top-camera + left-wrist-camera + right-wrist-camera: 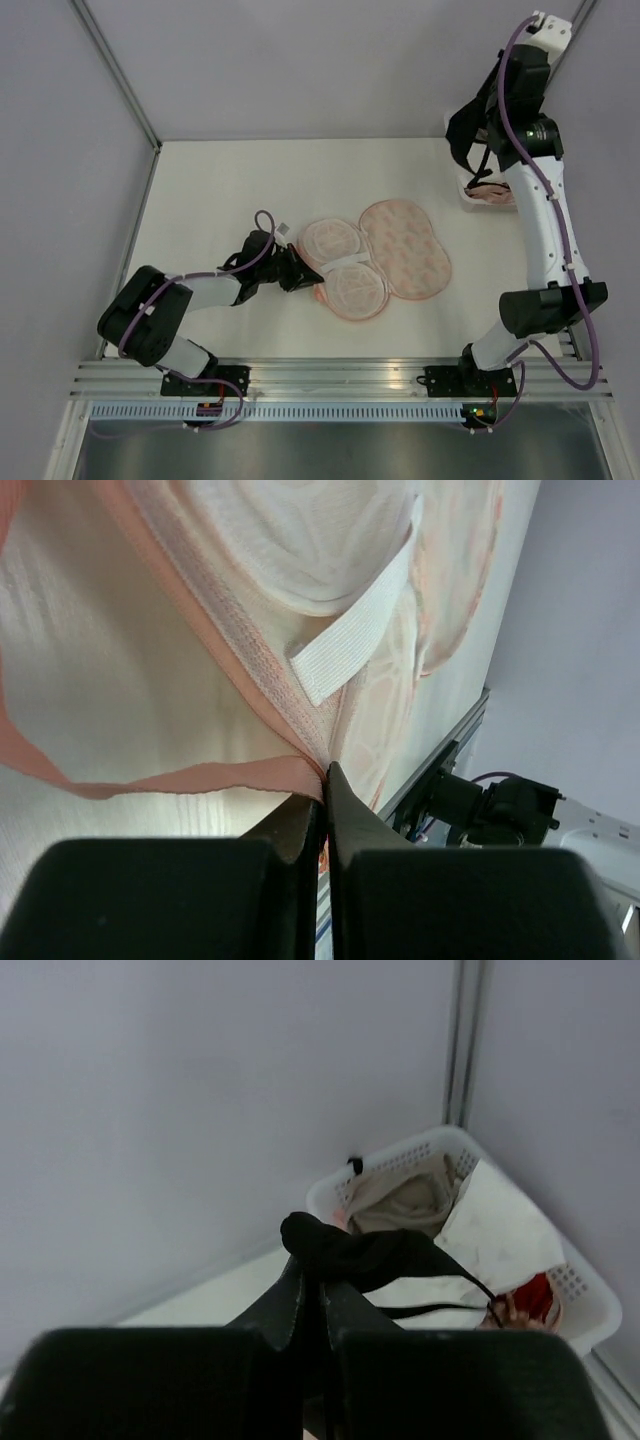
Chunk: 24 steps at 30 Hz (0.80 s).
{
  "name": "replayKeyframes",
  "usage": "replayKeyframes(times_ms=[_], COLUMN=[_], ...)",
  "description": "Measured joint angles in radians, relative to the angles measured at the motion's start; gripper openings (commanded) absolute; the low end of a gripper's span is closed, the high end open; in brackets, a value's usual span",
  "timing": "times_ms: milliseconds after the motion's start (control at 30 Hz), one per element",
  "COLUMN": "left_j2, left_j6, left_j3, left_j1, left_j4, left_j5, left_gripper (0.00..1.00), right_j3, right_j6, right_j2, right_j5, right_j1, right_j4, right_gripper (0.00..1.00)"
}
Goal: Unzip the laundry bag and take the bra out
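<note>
The laundry bag (405, 248) lies unzipped and spread flat mid-table, its two round mesh halves (342, 262) facing up. My left gripper (300, 272) sits at the bag's left rim. In the left wrist view this gripper (325, 775) is shut on the bag's pink zip edging (200, 778). My right gripper (478, 110) is raised at the back right, above the basket. It (315, 1270) is shut on the black bra (370, 1250), whose thin straps trail down to the right. The bra (462, 140) hangs dark below that gripper.
A white slatted basket (590, 1300) stands in the back right corner holding beige, white and pink garments; it is partly hidden by the right arm in the top view (470, 198). A white elastic band (355, 630) lies across the mesh. Grey walls bound the table.
</note>
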Motion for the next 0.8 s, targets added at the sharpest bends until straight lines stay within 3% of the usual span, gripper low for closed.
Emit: replayKeyframes(times_ms=[267, 467, 567, 600, 700, 800], left_j2=[-0.164, -0.240, -0.246, -0.246, -0.246, -0.246], left_j6=[0.039, 0.062, 0.068, 0.068, 0.069, 0.071], left_j3=[0.006, 0.027, 0.031, 0.031, 0.031, 0.031], left_j1=[0.000, 0.000, 0.000, 0.000, 0.000, 0.000], left_j4=[-0.153, -0.248, -0.267, -0.273, -0.285, -0.284], left_j5=[0.013, 0.018, 0.017, 0.016, 0.017, 0.016], left_gripper=[0.02, 0.02, 0.02, 0.02, 0.02, 0.02], right_j3=[0.385, 0.433, 0.433, 0.433, 0.386, 0.282], right_j6=[0.008, 0.039, 0.064, 0.074, 0.089, 0.089], right_j2=[0.276, 0.467, 0.576, 0.604, 0.659, 0.628], right_j5=[-0.018, -0.062, -0.111, -0.127, -0.174, -0.198], right_j1=[-0.216, -0.316, -0.328, -0.327, -0.321, -0.314], right_j4=[0.014, 0.032, 0.021, 0.010, -0.029, -0.029], right_gripper=[0.01, 0.01, 0.41, 0.59, 0.83, 0.97])
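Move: The white basket the bra is being carried to has its middle about 13 cm ahead of the right hand, 11 cm to its right and nearly 38 cm below. In it the beige cloth lies roughly 8 cm farther out than that middle, the pink cloth 8 cm nearer and 3 cm left. From the left hand the basket is some 35 cm ahead, 49 cm right and about level; the opened laundry bag's middle is 4 cm ahead, 13 cm right and 5 cm down. The black bra, already clear of the bag and pinched in the right hand, is swung right and forward, about 14 cm each way, rising slightly before it sinks some 25 cm to the basket; the wrist tips down about 20 degrees and the fingers spread wide during the descent. The laundry bag's edge stays pinched in the left hand, which lifts about 4 cm and eases back a little. ##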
